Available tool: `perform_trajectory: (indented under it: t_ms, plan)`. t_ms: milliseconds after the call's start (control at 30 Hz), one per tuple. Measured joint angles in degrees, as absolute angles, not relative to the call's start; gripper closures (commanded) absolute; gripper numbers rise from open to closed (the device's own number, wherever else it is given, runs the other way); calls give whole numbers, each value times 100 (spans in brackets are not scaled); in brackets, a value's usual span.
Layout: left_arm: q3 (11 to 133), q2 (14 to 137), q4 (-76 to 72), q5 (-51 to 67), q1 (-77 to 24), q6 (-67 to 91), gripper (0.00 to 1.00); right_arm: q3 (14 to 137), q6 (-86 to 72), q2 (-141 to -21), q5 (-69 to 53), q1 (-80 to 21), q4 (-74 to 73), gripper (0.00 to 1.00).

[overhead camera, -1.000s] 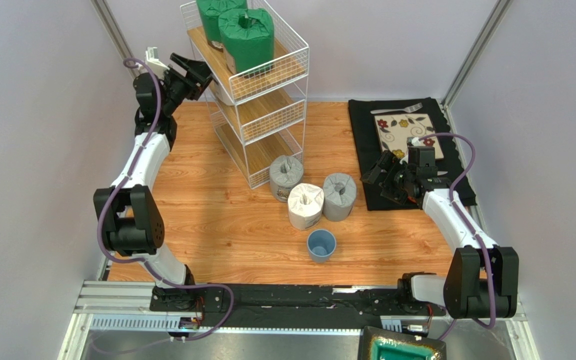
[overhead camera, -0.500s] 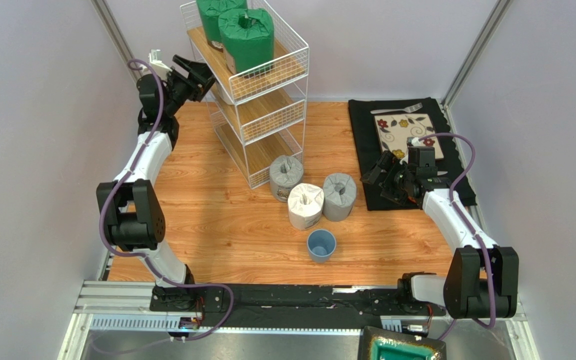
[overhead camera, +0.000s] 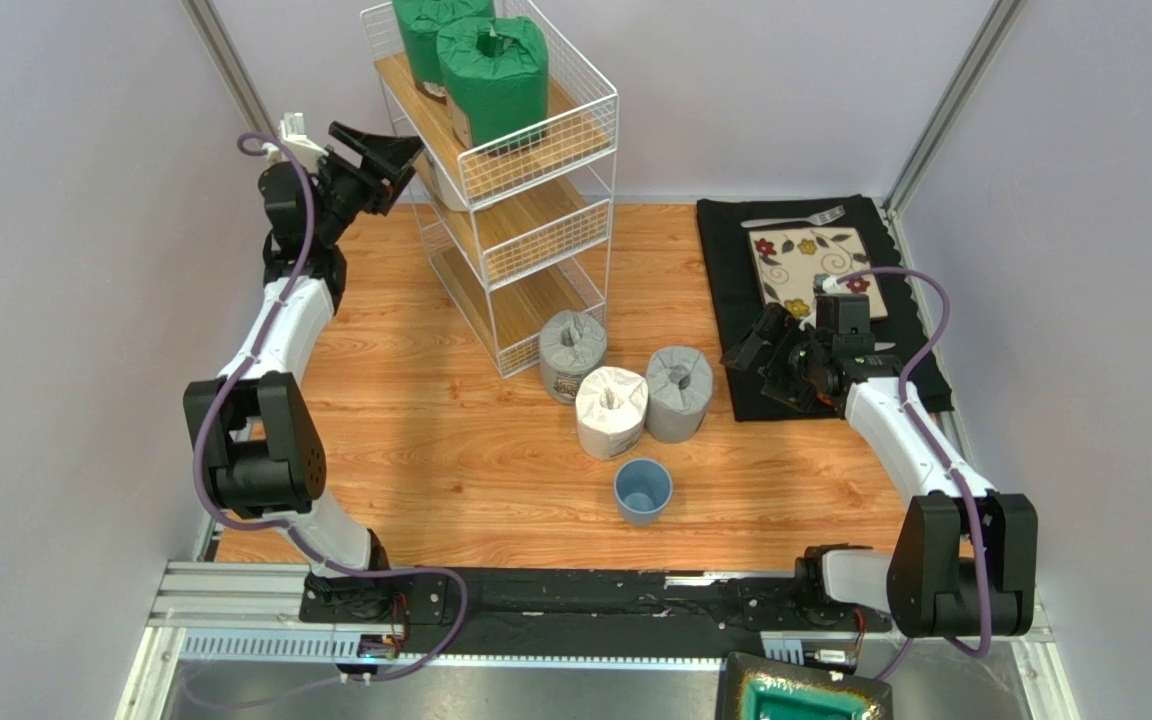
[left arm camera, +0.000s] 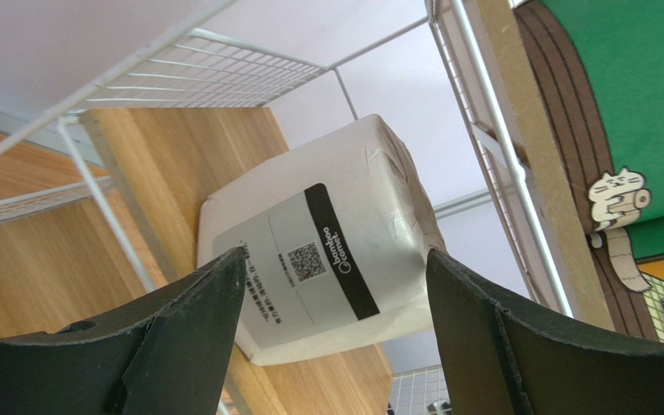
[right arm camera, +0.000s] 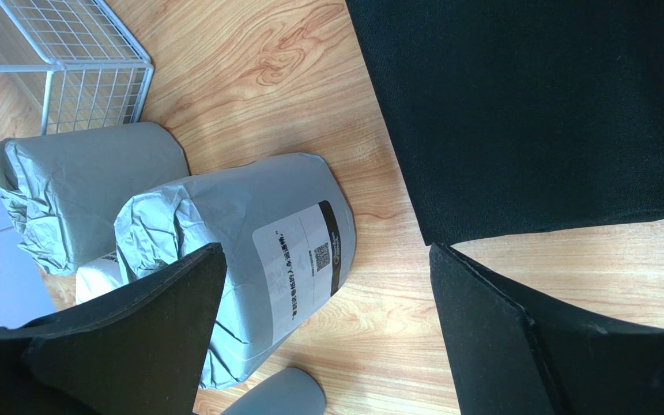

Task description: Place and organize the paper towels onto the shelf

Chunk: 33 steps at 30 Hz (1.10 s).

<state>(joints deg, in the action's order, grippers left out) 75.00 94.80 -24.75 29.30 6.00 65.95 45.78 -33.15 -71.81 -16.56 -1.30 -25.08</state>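
Observation:
The shelf (overhead camera: 545,225) stands at the back with two green paper towels (overhead camera: 494,75) on its top tier. Through its wires (left arm camera: 180,69) the left wrist view shows a white roll (left arm camera: 318,251) lying on the middle tier, with a green roll (left arm camera: 647,112) above it. My left gripper (overhead camera: 379,150) is open just outside the shelf's left side, its fingertips short of the white roll. On the table stand two grey rolls (overhead camera: 572,353) (overhead camera: 678,390) and a white roll (overhead camera: 611,410). My right gripper (overhead camera: 770,353) hangs open and empty right of the nearer grey roll (right arm camera: 249,259).
A small blue cup (overhead camera: 642,489) stands in front of the rolls. A black mat (overhead camera: 748,270) with a floral plate (overhead camera: 808,263) and a fork lies at the right, under my right gripper. Walls close in on both sides.
My left arm has barely moved beside the shelf's left side, jaws still apart. The right arm and the rolls have not moved.

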Motion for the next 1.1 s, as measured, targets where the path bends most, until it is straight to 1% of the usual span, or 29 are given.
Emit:
perform_trajectory:
  t_ms: [367,467,533,667,800,933,1000,1100]
  plan:
    - [7194,9185,-2718,2971,803,6702,14,4578,-3317,-7181,-1658,-130,-2506,9]
    - [6840,8936,-2762,3011,803,6681,13,4578,-3317,-7181,-1658,-130,-2506,9]
    - [6497,8635,-2665,3030,803,6602,12,4578,-3317,-7181,-1658,-130,-2504,9]
    - [6108,7885,-2060,3039,801,6106,12,4580,-3312,-7181,-1656,-130,-2508,9]
    - [5371,6576,-1387,2891,753,5476,12,4580,-3299,-7181,-1647,-130,-2526,9]
    - [4711,5406,-602,2412,235,4768,12,4580,-3297,-7181,-1645,-130,-2552,9]
    - [4379,5063,-292,2137,-364,4504,12,4580,-3297,-7185,-1651,-130,-2552,9]
    - [3931,4919,163,1592,-1577,4211,12,4580,-3299,-7192,-1658,-130,-2550,9]
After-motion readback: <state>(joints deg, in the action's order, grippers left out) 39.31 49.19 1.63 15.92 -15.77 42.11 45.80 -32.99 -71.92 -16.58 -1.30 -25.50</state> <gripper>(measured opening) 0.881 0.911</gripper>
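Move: The white roll still on the table stands about 27 cm back from my left hand, 24 cm to its right and some 29 cm below it. Beside that roll, one grey roll is about 7 cm farther out and 5 cm to its left, the other 2 cm farther out and 9 cm to its right. The blue cup is 10 cm nearer me than the white roll and 4 cm to its right. From my right hand, the white roll lies 6 cm back, 19 cm left and 5 cm lower. Fingers still wide open and empty, my left hand edges slightly left beside the middle shelf, then sweeps back about 22 cm, away from the shelved white roll. Late on it swings some 10 cm right and sinks about as much towards the remaining rolls, rolling some 20 degrees so its left side rises. ##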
